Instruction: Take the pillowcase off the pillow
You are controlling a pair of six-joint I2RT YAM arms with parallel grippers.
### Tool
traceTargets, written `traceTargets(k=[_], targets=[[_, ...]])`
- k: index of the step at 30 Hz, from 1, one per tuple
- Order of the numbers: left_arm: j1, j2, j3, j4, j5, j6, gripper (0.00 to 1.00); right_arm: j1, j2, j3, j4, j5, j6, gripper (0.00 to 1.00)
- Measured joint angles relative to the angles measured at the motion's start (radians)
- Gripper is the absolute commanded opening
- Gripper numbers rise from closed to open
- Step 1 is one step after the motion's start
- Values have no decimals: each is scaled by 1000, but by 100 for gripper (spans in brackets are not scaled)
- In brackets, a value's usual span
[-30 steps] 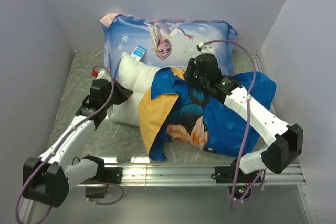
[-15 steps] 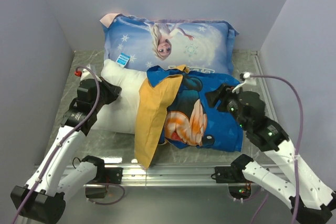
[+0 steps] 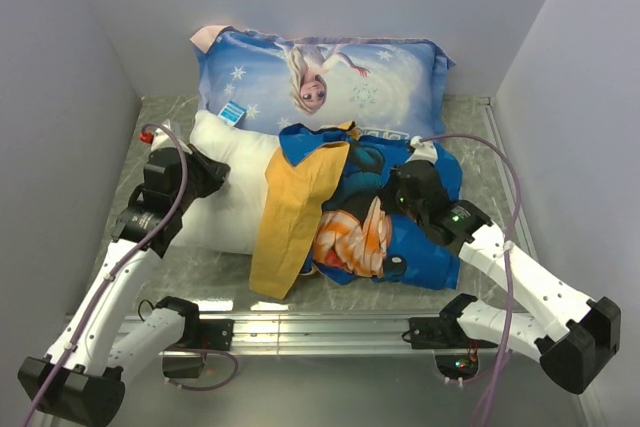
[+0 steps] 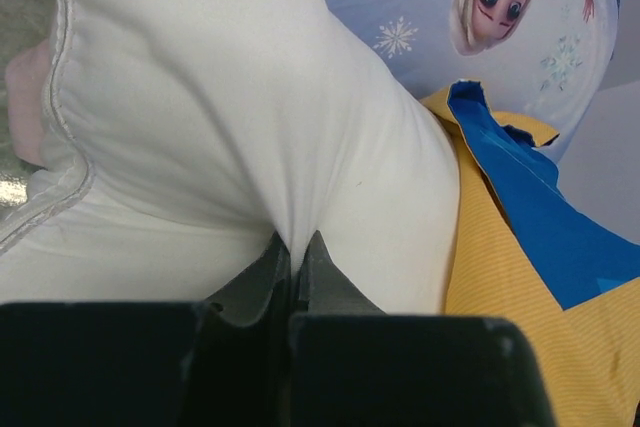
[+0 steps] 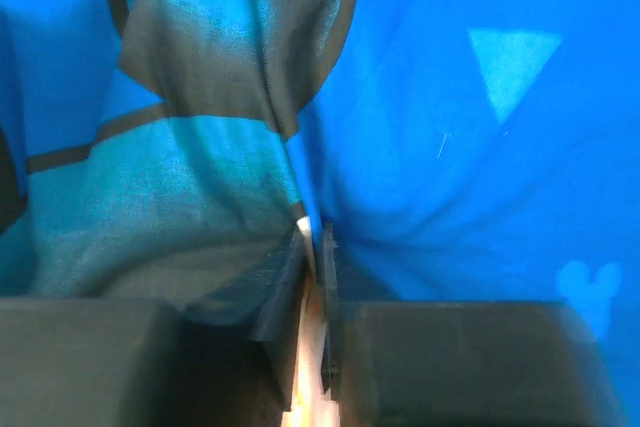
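Observation:
The white pillow (image 3: 232,205) lies at the left-middle of the table, its right part still under the pillowcase (image 3: 420,247). The pillowcase is blue with a cartoon print, and its yellow-orange side (image 3: 290,219) is folded back over the pillow. My left gripper (image 3: 207,175) is shut on the pillow's left end; in the left wrist view the white pillow (image 4: 250,127) puckers between the fingertips of that gripper (image 4: 297,245). My right gripper (image 3: 397,193) presses into the pillowcase's middle. In the right wrist view it (image 5: 313,237) is shut on a fold of the blue pillowcase (image 5: 450,147).
A light blue Elsa-print pillow (image 3: 320,75) leans against the back wall, touching the white pillow and the pillowcase. Grey walls close in on the left, back and right. A metal rail (image 3: 330,327) runs along the near edge by the arm bases.
My right gripper let go, swung out right, then came back left onto the pillowcase's middle and closed on a fold. The pillowcase stayed on the pillow's right part. The left gripper kept its grip.

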Motion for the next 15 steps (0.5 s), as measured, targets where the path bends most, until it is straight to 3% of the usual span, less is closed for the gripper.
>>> traceTargets(k=[5,15], targets=[[-3,-1,108,-97,0,16,0,-50,-38,10,-30,17,13,0],[-5,-3,438,-229,-35,79,0,-488,-123,115,-148,-139,-10,0]])
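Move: The pillowcase, bunched over the pillow's inner end, has a fold already between the nearly shut right fingers; its middle lies about 7 cm left of them, level fore and aft and some 5 cm below. Its yellow band hangs roughly 20 cm left and 2 cm back, with the blue Elsa pillow about 30 cm ahead and 15 cm left. The left hand already pinches the white pillow, whose bare middle sits some 7 cm straight beneath; the yellow band lies about 15 cm right of that hand and 5 cm back. The pillowcase fold is pinched fully shut in the right fingers and dragged to the right, away from the white pillow's bare end, about 13 cm and climbing some 5 cm, the wrist swinging some 20 degrees clockwise. Meanwhile the left hand keeps its pinch on the white pillow and hoists it nearly straight up, its fingers tipping upward. ##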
